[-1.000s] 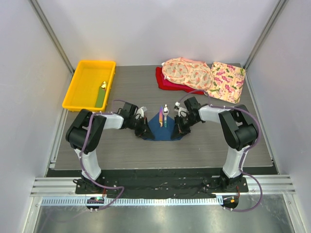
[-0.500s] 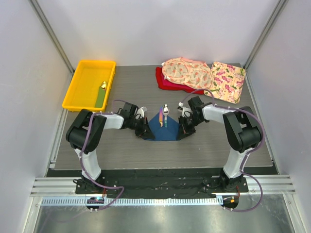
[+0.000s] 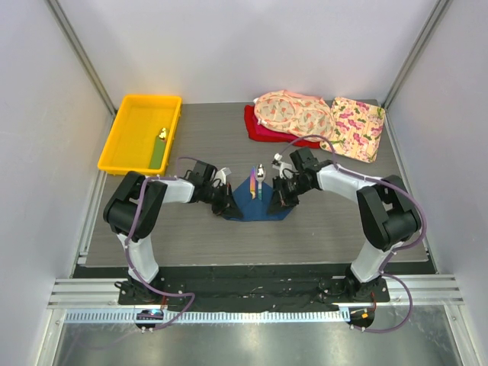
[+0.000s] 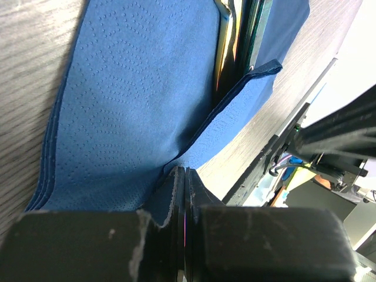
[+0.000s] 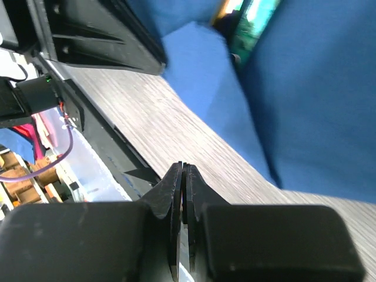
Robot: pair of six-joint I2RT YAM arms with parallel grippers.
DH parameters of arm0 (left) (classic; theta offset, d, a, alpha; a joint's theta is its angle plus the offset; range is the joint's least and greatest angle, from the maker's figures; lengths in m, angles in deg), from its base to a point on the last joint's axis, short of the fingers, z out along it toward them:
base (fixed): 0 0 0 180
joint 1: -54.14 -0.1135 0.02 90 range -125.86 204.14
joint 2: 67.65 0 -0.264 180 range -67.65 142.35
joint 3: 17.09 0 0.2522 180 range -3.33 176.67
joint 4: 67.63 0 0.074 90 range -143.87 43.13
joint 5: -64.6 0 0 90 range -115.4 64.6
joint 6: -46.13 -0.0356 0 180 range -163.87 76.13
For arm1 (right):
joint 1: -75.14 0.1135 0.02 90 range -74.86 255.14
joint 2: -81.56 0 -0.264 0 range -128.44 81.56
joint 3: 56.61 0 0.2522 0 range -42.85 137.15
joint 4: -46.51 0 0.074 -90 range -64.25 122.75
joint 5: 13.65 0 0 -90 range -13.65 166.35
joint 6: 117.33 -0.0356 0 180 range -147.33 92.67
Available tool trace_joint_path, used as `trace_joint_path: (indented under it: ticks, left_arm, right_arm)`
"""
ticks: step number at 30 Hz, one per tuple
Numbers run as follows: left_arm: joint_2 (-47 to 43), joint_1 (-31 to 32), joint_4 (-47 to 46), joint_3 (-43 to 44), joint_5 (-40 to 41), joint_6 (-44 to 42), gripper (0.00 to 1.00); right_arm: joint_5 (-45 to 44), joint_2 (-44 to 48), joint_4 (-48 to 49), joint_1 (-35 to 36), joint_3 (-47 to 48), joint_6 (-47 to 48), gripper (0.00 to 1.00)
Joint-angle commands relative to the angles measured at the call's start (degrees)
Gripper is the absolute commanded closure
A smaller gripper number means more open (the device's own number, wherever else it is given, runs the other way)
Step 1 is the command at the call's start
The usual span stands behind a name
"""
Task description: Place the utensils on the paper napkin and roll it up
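Note:
The dark blue paper napkin (image 3: 255,206) lies mid-table, one flap folded up over the utensils (image 3: 260,183). Those show as a spoon head with coloured handles poking out at the napkin's far point. In the left wrist view the handles (image 4: 235,35) sit under the raised flap of the napkin (image 4: 129,106). My left gripper (image 3: 227,206) (image 4: 183,171) is shut on the napkin's left edge. My right gripper (image 3: 276,201) (image 5: 183,168) is shut with nothing in it, low over bare wood beside the napkin (image 5: 305,106), the utensils (image 5: 252,23) beyond it.
A yellow tray (image 3: 114,145) at the back left holds a flat green strip (image 3: 156,155) and a tiny yellow object (image 3: 162,134). Two pink floral cloths (image 3: 293,114) (image 3: 354,126) and a red cloth (image 3: 255,130) lie at the back right.
My right gripper drew off to the right, then came back left to the napkin's right side. The left gripper and the napkin's left edge stayed put.

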Motion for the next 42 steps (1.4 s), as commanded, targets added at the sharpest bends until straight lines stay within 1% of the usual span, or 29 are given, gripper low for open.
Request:
trace_joint_path:
  ticks: [1,8,13,16,17,20,23,27,31,37,42]
  left_arm:
    - [1.1,0.0,1.0,-1.1,5.2,-1.6,1.0]
    - [0.6,0.0,0.7,-1.0,5.0,-2.0,1.0]
    - [-1.0,0.0,-0.8,-1.4,3.4,-2.3,0.96]
    - [-4.1,0.0,-4.5,-3.1,0.8,-2.3,0.9]
    - [-5.1,0.0,-7.6,-4.6,0.2,-1.6,0.84]
    - [-9.1,0.0,-10.5,-6.2,-1.2,-1.0,0.78]
    - [-11.6,0.8,-12.5,-7.1,-2.6,-1.1,0.75]
    - [-11.9,3.1,-12.5,-6.9,-3.0,-0.9,0.75]
    - [-9.6,5.0,-13.5,-6.2,-2.3,0.1,0.75]
    - [-4.8,5.0,-14.7,-3.9,-1.4,2.2,0.76]
    - [-3.2,4.8,-13.0,-3.1,0.1,1.6,0.76]
  right_arm:
    - [1.5,0.3,4.3,2.4,1.2,-3.3,0.91]
    - [-0.5,-4.8,5.6,2.6,1.2,-1.9,0.92]
    - [-2.3,-7.7,5.8,2.7,1.0,-1.7,0.93]
    - [-2.9,-8.4,5.7,2.6,0.8,-1.7,0.93]
    - [-3.0,-8.6,5.6,2.7,1.0,-1.8,0.94]
    - [-3.2,-8.7,5.6,2.6,0.6,-2.0,0.94]
    - [-3.1,-8.8,5.6,2.5,0.5,-2.0,0.94]
    - [-2.8,-9.1,5.6,2.3,0.6,-2.4,0.94]
    - [-2.7,-8.8,5.6,1.9,0.5,-2.6,0.94]
    - [-1.9,-9.1,5.6,1.3,0.3,-2.9,0.94]
    - [-1.6,-9.4,5.6,1.0,0.2,-3.1,0.94]
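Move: The near folded edge of the napkin has its middle about 5 cm to the right of the left hand and 1 cm back, at fingertip height. From that hand the knife lies some 7 cm ahead and 4 cm right, the spoon 8 cm ahead and 6 cm right. From the raised right hand, that edge's middle is 5 cm left, 1 cm back and 5 cm below; the knife is 7 cm ahead, 6 cm left, the spoon 8 cm ahead, 4 cm left, both equally low. Right hand lowers 5 cm onto the folded edge; left lifts, opens slightly, sinks again some 3 cm rightward. ##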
